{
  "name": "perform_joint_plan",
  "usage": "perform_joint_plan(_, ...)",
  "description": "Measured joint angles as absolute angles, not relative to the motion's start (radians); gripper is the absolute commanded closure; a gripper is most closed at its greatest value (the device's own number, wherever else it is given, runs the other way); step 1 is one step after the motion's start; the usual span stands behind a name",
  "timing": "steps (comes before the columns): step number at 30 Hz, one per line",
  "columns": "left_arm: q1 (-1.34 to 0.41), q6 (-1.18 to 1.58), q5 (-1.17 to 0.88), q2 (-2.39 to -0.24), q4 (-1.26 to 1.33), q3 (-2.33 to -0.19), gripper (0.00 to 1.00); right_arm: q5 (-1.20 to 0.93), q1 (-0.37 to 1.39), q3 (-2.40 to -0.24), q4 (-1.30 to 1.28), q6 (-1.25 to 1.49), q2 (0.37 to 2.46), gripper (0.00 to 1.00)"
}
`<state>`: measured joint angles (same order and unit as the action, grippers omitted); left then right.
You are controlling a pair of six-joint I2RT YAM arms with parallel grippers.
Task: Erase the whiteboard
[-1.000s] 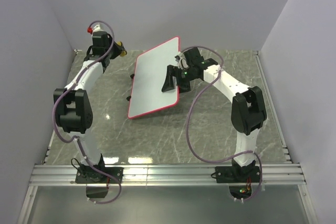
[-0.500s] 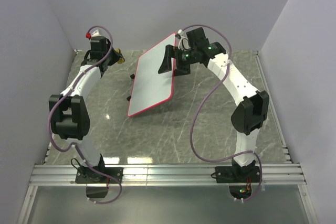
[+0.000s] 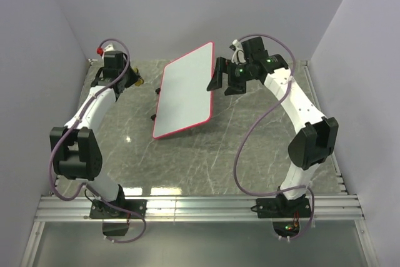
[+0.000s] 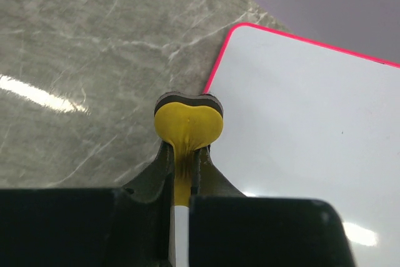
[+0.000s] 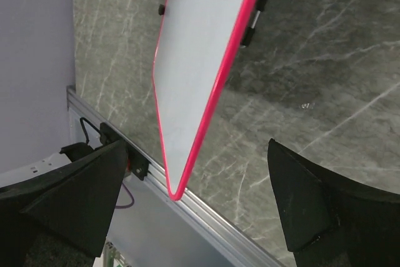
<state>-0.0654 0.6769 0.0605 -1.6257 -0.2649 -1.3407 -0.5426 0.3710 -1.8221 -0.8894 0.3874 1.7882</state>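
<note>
The whiteboard (image 3: 184, 92) lies tilted on small black feet in the middle of the far table, white and free of marks, with a red-pink rim. My left gripper (image 3: 133, 79) is shut on a small yellow eraser (image 3: 137, 81) just left of the board's far left corner. In the left wrist view the eraser (image 4: 187, 122) sits at the board's (image 4: 312, 129) rim, held in my left gripper (image 4: 184, 161). My right gripper (image 3: 224, 84) is open and empty, just right of the board's right edge. In the right wrist view the board (image 5: 200, 48) shows at a slant between the wide-apart jaws of my right gripper (image 5: 195, 148).
The grey marble table (image 3: 250, 142) has a metal rail (image 3: 200, 204) along its near edge, and a rail also shows in the right wrist view (image 5: 250, 245). Pale walls close in on the left, back and right. Purple cables loop beside both arms.
My right gripper was at the board's right edge half a second ago; now the gripper has moved off to the right, open. My left gripper shifted slightly nearer.
</note>
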Motion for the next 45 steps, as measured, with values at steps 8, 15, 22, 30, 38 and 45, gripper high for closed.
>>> perform_joint_plan(8,-0.066,0.698,0.081,-1.502,-0.310,-1.232,1.00,-0.550,0.357,-1.703,-0.855,0.387,1.671,0.00)
perform_joint_plan(15,-0.070,0.674,0.106,-1.365,-0.422,-1.135,0.48,-0.434,0.358,-1.574,-0.829,0.388,1.484,0.00)
perform_joint_plan(22,-0.073,0.648,0.172,-1.171,-0.577,-1.011,0.00,-0.355,0.357,-1.346,-0.750,0.424,1.186,0.00)
perform_joint_plan(30,-0.073,0.689,0.220,-1.203,-0.766,-0.933,0.01,-0.361,0.357,-1.176,-0.710,0.461,1.085,0.00)
perform_joint_plan(38,-0.073,0.761,0.055,-1.354,-0.723,-0.813,0.03,-0.380,0.357,-1.107,-0.720,0.453,0.965,0.00)
perform_joint_plan(45,-0.101,0.795,0.041,-1.423,-0.699,-0.787,0.01,-0.369,0.357,-1.059,-0.759,0.428,0.874,0.00)
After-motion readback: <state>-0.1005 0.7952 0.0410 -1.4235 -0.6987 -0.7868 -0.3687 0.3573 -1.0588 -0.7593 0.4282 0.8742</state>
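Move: The left hand, eraser shut in its fingers, is some 20 cm above the table. The bare spot the eraser goes to lies about 22 cm back and 4 cm to its right, down on the table, with the whiteboard's near left corner 2 cm farther out and 3 cm farther right. The whiteboard's middle is about 18 cm right, 2 cm back and 13 cm below this hand; from the empty, wide-open right hand it is about 11 cm left, 6 cm ahead and 17 cm below. The left hand draws back nearly level with the eraser along the whiteboard's left side, opens wide on the way while still high above the table, then keeps going back and sinks steeply (about 24 cm back and 18 cm down in all), the wrist tipping some 45 degrees until the open fingers point almost straight down beside the whiteboard's near left corner. The right hand, still wide open, leaves the whiteboard's raised right edge, going about 15 cm back and 9 cm to the right at nearly the same height, its fingers tilting up a little and turning clockwise. ##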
